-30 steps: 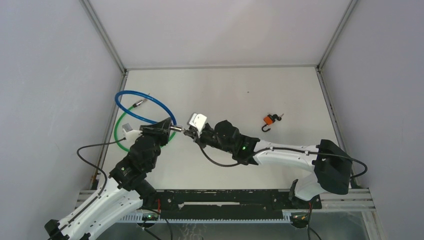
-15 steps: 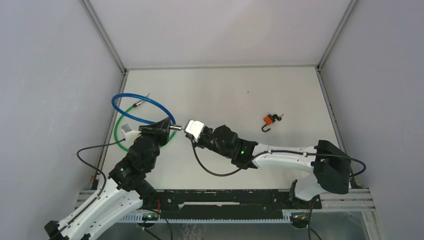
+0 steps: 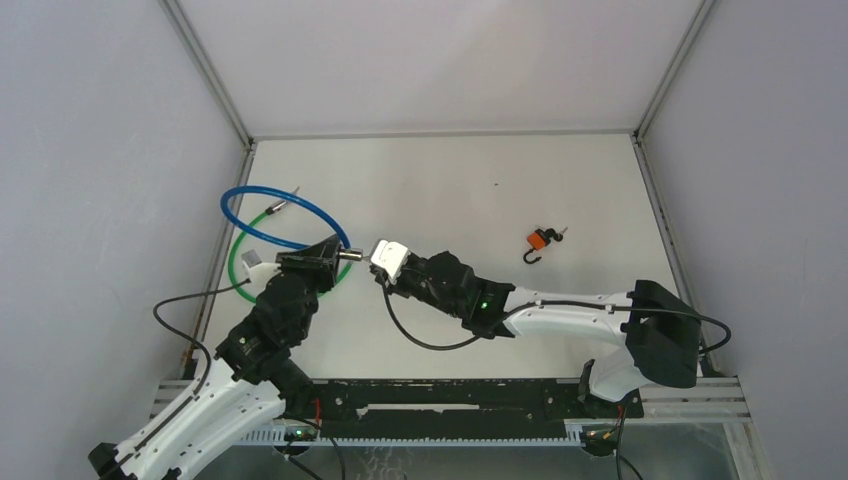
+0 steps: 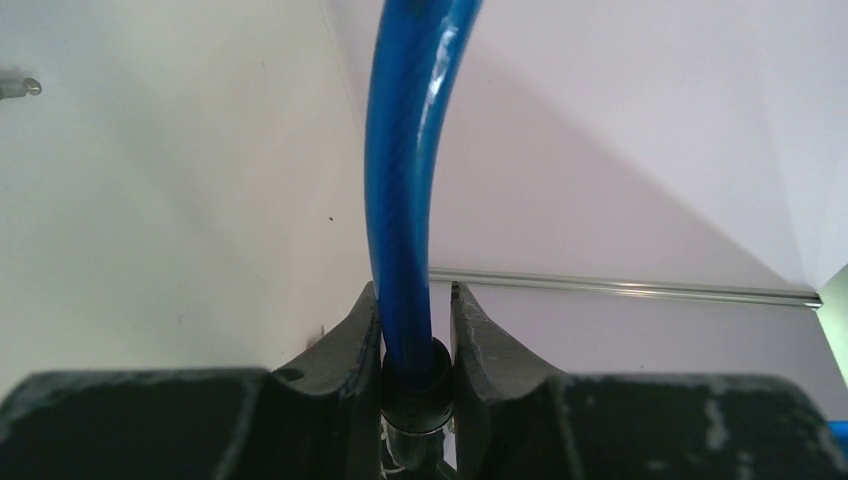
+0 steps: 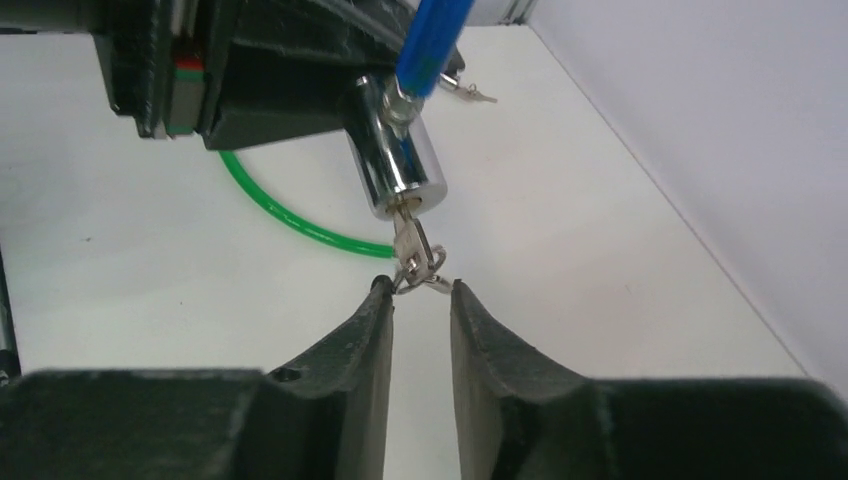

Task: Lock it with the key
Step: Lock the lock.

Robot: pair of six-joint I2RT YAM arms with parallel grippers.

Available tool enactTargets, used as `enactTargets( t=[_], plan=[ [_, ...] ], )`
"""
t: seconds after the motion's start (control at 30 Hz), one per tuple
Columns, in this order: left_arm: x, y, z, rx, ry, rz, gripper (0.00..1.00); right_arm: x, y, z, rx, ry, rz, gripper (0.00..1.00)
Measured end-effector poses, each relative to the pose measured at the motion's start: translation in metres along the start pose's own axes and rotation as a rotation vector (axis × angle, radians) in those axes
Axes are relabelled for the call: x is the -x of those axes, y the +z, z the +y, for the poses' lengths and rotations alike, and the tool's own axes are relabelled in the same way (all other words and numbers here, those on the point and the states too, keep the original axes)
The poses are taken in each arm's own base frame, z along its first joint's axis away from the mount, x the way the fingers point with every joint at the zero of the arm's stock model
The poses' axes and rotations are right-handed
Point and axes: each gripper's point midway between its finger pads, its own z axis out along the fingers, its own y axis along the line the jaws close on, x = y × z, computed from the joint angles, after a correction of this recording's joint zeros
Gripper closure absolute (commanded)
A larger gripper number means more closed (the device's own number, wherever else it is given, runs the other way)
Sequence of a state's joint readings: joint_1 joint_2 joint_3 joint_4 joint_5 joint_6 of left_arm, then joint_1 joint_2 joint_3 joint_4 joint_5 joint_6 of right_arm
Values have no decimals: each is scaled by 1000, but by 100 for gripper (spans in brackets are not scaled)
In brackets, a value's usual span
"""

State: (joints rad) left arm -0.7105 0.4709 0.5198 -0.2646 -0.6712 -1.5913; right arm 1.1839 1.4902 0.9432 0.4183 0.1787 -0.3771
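Observation:
The blue cable (image 3: pixel 318 211) of the lock loops over the table's left side. My left gripper (image 3: pixel 322 256) is shut on the black collar (image 4: pixel 410 375) where the blue cable (image 4: pixel 405 180) enters the lock. The chrome lock cylinder (image 5: pixel 398 170) sticks out of that grip, raised above the table. The key (image 5: pixel 408 240) sits in the cylinder's end, and its small ring (image 5: pixel 430 275) hangs just at the tips of my right gripper (image 5: pixel 418 288). The right jaws stand apart and grip nothing; the ring touches the left fingertip (image 5: pixel 382 290).
A green cable (image 3: pixel 238 262) lies on the table under the blue loop, with a metal pin end (image 3: pixel 280 207) near the left wall. A small orange padlock (image 3: pixel 540 240) lies on the right half. Enclosure walls close in the table on three sides.
My right gripper has opened and let go of the key, which stays in the cylinder. Before that it pushed a little to the left, and the blue loop shifted left.

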Motion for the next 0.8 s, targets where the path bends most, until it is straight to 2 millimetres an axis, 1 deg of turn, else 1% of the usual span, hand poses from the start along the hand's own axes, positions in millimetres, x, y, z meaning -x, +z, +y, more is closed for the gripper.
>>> enactTargets(
  t=[0.2, 0.3, 0.37, 0.43, 0.5, 0.57, 0.6, 0.63, 0.8],
  plan=[
    [3, -2, -4, -13, -34, -6, 100, -15, -2, 0, 6, 21, 52, 50],
    [3, -2, -5, -14, -36, -7, 100, -22, -3, 1, 22, 42, 77, 49],
    [4, -3, -5, -16, -37, -7, 100, -28, -4, 1, 35, 59, 99, 46],
    [4, -3, -5, -16, -37, -7, 100, -34, -5, -1, 50, 80, 120, 46],
    [4, -3, -4, -13, -35, -7, 100, -36, -7, -1, 67, 95, 128, 46],
    [4, -3, -3, -10, -33, -7, 100, -34, -7, -2, 93, 115, 131, 46],
    [4, -3, -3, -9, -32, -7, 100, -27, -6, -1, 113, 126, 122, 46],
    [4, -3, -3, -9, -32, -7, 100, -26, -5, -1, 115, 128, 120, 46],
    [4, -3, -3, -8, -31, -7, 100, -4, -4, 2, 179, 162, 73, 47]
  ],
)
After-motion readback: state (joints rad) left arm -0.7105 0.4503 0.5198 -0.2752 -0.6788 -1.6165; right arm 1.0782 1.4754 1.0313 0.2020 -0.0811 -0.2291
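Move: The key, its blade still in the blue cable's lock barrel, has its head just off my right fingertips, about 1 cm ahead and 2 cm to the left at the same height. The barrel lies some 4 cm to my right hand's left and 2 cm ahead. On the table roughly 20 cm below, the green cable's end is about 7 cm to its left, level fore and aft. From my left hand the key is about 5 cm right and 1 cm back, at the same height. I open my right fingers about twice as wide to clear the key's head, dropping about 3 cm and drifting a little right, away from the barrel. Then I come back up and left towards the key, fingers still open, rolling the hand some 10 degrees with its left side rising and tipping the fingertips slightly down. My left hand keeps hold of the barrel, nearly still. ##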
